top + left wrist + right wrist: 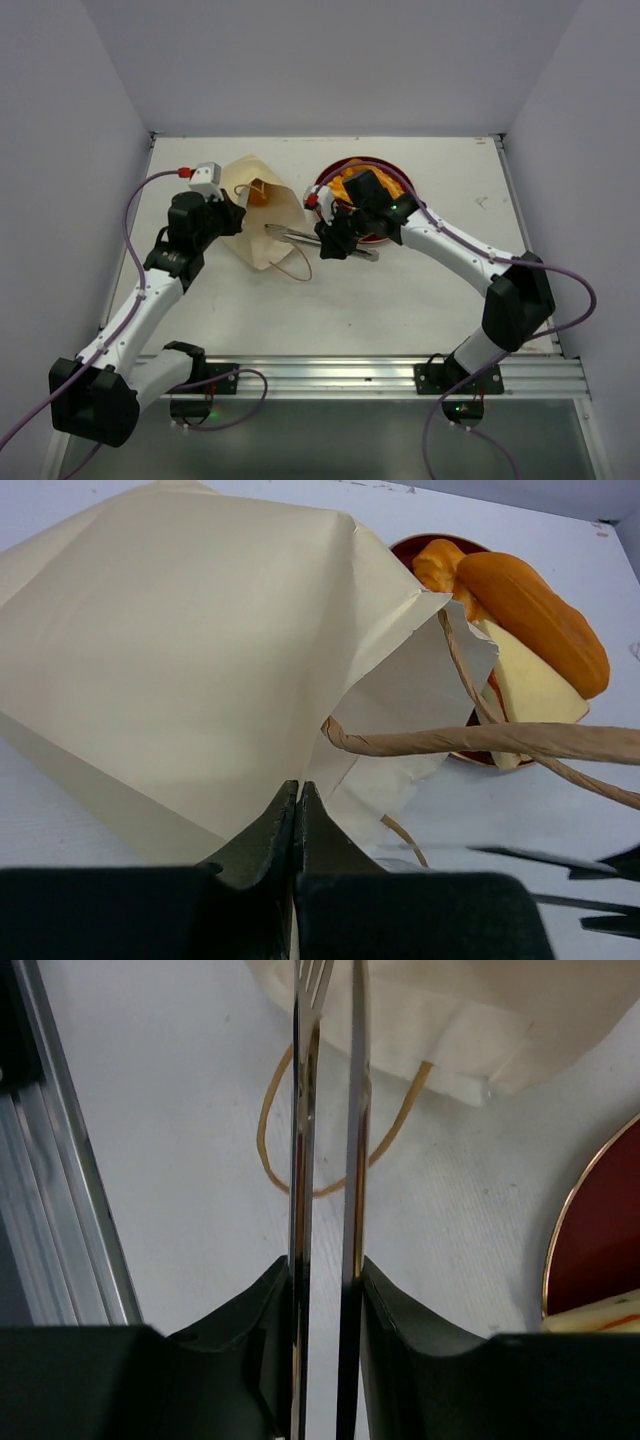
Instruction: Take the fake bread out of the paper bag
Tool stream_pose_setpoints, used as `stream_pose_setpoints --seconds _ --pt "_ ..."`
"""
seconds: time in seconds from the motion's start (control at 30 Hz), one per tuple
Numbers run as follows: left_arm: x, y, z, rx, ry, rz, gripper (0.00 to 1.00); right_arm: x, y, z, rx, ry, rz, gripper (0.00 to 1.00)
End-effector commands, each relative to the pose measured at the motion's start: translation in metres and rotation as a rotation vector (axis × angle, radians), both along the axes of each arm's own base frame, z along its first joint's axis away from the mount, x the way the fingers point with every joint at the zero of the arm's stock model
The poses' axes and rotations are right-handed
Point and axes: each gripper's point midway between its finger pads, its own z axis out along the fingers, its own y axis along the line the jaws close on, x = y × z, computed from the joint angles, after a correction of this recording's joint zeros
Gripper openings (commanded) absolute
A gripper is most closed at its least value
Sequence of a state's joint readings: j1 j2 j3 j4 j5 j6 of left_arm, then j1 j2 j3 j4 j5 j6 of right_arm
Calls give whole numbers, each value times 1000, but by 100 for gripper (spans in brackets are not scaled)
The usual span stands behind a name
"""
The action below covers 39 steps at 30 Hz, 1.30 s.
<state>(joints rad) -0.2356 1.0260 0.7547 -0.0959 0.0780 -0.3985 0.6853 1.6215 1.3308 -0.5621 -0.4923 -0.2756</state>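
The cream paper bag lies tipped at centre left, its mouth facing right. An orange bread piece shows inside it. My left gripper is shut on the bag's edge; its tips pinch the paper. The long orange roll, the yellow sandwich slice and an orange bun lie on the red plate. My right gripper is shut on metal tongs, whose empty tips are at the bag's mouth. In the right wrist view the fingers clamp the tongs.
The bag's brown cord handle loops onto the table in front of the bag and lies under the tongs. The plate's rim is just right of the right gripper. An aluminium rail runs along the near edge.
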Motion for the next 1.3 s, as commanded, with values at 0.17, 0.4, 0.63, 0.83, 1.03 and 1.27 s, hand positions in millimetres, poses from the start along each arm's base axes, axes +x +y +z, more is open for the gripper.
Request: stream_pose_setpoints --seconds 0.17,0.4,0.63,0.83,1.03,1.27 --pt "-3 34 -2 120 -50 121 0 -63 -101 -14 -153 -216 307 31" --pt "-10 32 6 84 -73 117 0 -88 -151 -95 -344 -74 335 35" --pt "-18 31 20 72 -93 107 0 -63 -146 -131 -399 -7 217 41" --pt "-22 32 20 82 -92 99 0 -47 -151 -152 -462 -11 130 56" --pt "-22 30 14 74 -87 88 0 -41 -160 -152 -490 -73 105 66" --pt "-22 26 12 61 -88 75 0 -43 -171 -161 -542 -98 126 74"
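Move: The metal tongs, already in the right hand, reach over the bag's mouth; the clear table spot they are taken to lies about 15 cm right, 4 cm back and 16 cm below that hand. The paper bag is some 18 cm left, 17 cm ahead and 8 cm below it; the loaded red plate is roughly 11 cm right and 25 cm ahead, 16 cm down. From the left hand, the spot is some 34 cm right, 9 cm back and 20 cm below. The tongs leave the bag's mouth in the right hand, which swings right and somewhat back, then sinks about 15 cm to the table in front of the plate, its fingers tilting steeper. Low down, it eases forward about 5 cm while the fingers open and the tong arms spread between them. The left hand keeps its shut grip on the bag and draws it slightly left and back. ##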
